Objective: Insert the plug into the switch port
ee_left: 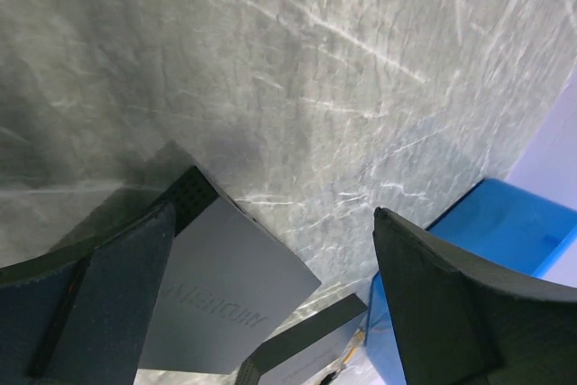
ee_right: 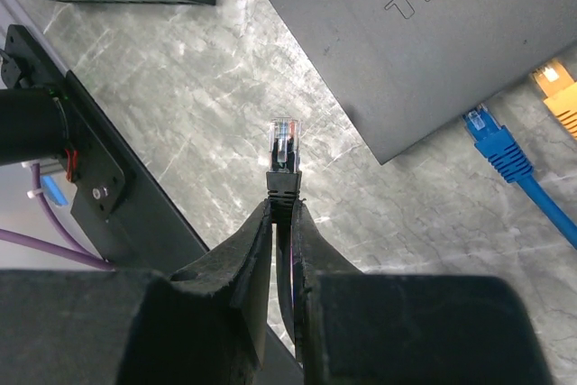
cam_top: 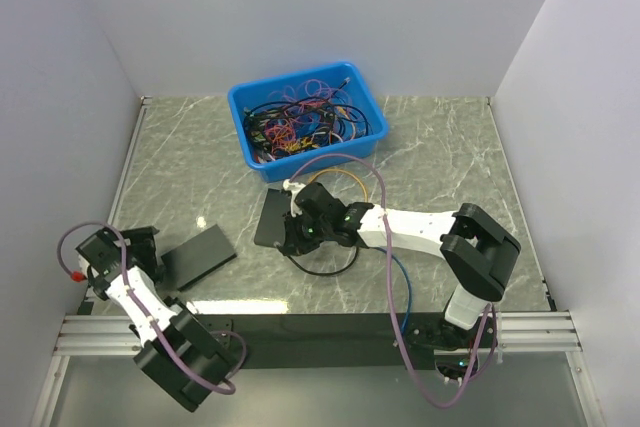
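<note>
My right gripper (ee_right: 281, 205) is shut on a black cable just behind its clear plug (ee_right: 284, 144), which sticks out past the fingertips above the marble table. A dark grey switch marked TP (ee_right: 424, 42) lies ahead and to the right of the plug, apart from it. In the top view this gripper (cam_top: 297, 232) hovers at the right edge of that switch (cam_top: 270, 217). A second switch marked MERCURY (ee_left: 221, 281) lies just ahead of my open left gripper (ee_left: 275, 214), seen from above as (cam_top: 200, 255) beside the left gripper (cam_top: 140, 245). No ports show.
A blue bin (cam_top: 240, 112) full of tangled cables stands at the back centre. A blue plug (ee_right: 491, 137) and an orange plug (ee_right: 557, 87) lie by the TP switch's edge. Grey walls close in left, right and back. A rail runs along the near edge (cam_top: 300, 325).
</note>
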Controlling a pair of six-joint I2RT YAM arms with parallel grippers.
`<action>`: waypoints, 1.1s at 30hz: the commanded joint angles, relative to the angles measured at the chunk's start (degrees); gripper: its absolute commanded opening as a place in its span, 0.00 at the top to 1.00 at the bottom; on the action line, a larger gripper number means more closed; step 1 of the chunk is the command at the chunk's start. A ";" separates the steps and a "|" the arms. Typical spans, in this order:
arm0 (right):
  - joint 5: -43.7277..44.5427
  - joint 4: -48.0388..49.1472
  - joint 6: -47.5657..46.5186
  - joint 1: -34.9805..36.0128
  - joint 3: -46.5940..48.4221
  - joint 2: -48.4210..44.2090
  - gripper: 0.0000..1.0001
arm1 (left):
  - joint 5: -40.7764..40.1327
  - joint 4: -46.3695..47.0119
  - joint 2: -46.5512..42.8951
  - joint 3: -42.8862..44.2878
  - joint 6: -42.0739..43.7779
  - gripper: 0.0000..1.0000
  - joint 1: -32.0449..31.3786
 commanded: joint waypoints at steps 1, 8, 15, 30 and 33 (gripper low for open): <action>0.42 2.02 0.21 -0.08 -0.23 -2.38 1.00 | -0.10 2.83 0.84 -1.85 -1.80 0.03 -2.40; 0.94 2.20 0.21 -0.17 -0.58 -2.47 1.00 | -3.79 5.91 1.63 -3.87 -7.24 0.02 -12.23; 1.12 2.64 0.30 -0.35 -0.76 -1.85 1.00 | -7.04 8.81 0.40 -6.68 -13.92 0.03 -22.96; 2.88 2.20 -0.05 -1.84 -0.41 0.43 1.00 | -15.92 19.62 9.34 -7.74 -27.46 0.05 -49.41; 4.02 1.85 -0.41 -2.37 -0.84 -0.09 1.00 | -16.01 22.96 14.61 -5.55 -29.30 0.06 -55.57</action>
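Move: The Mercury switch lies beside the wide-open left gripper, its middle about 10 cm to the right, 2 cm back and 3 cm below. The TP-Link switch is the next thing that way, some 27 cm right of the hand and 7 cm farther out, at the same height; the plug in the right gripper stands about 28 cm right and 1 cm ahead. From the right hand the Mercury switch lies about 20 cm left, 2 cm back and 5 cm below. With its fingers still wide open, the left hand bears on the left end of the Mercury switch and pushes it along the table towards the TP-Link switch. It sinks 2 cm at first while setting off rightward, then sweeps on level, some 15 cm right and 7 cm forward, gathering speed and turning about 20 degrees clockwise. The right hand keeps its hold on the black plug, easing forward slightly. ##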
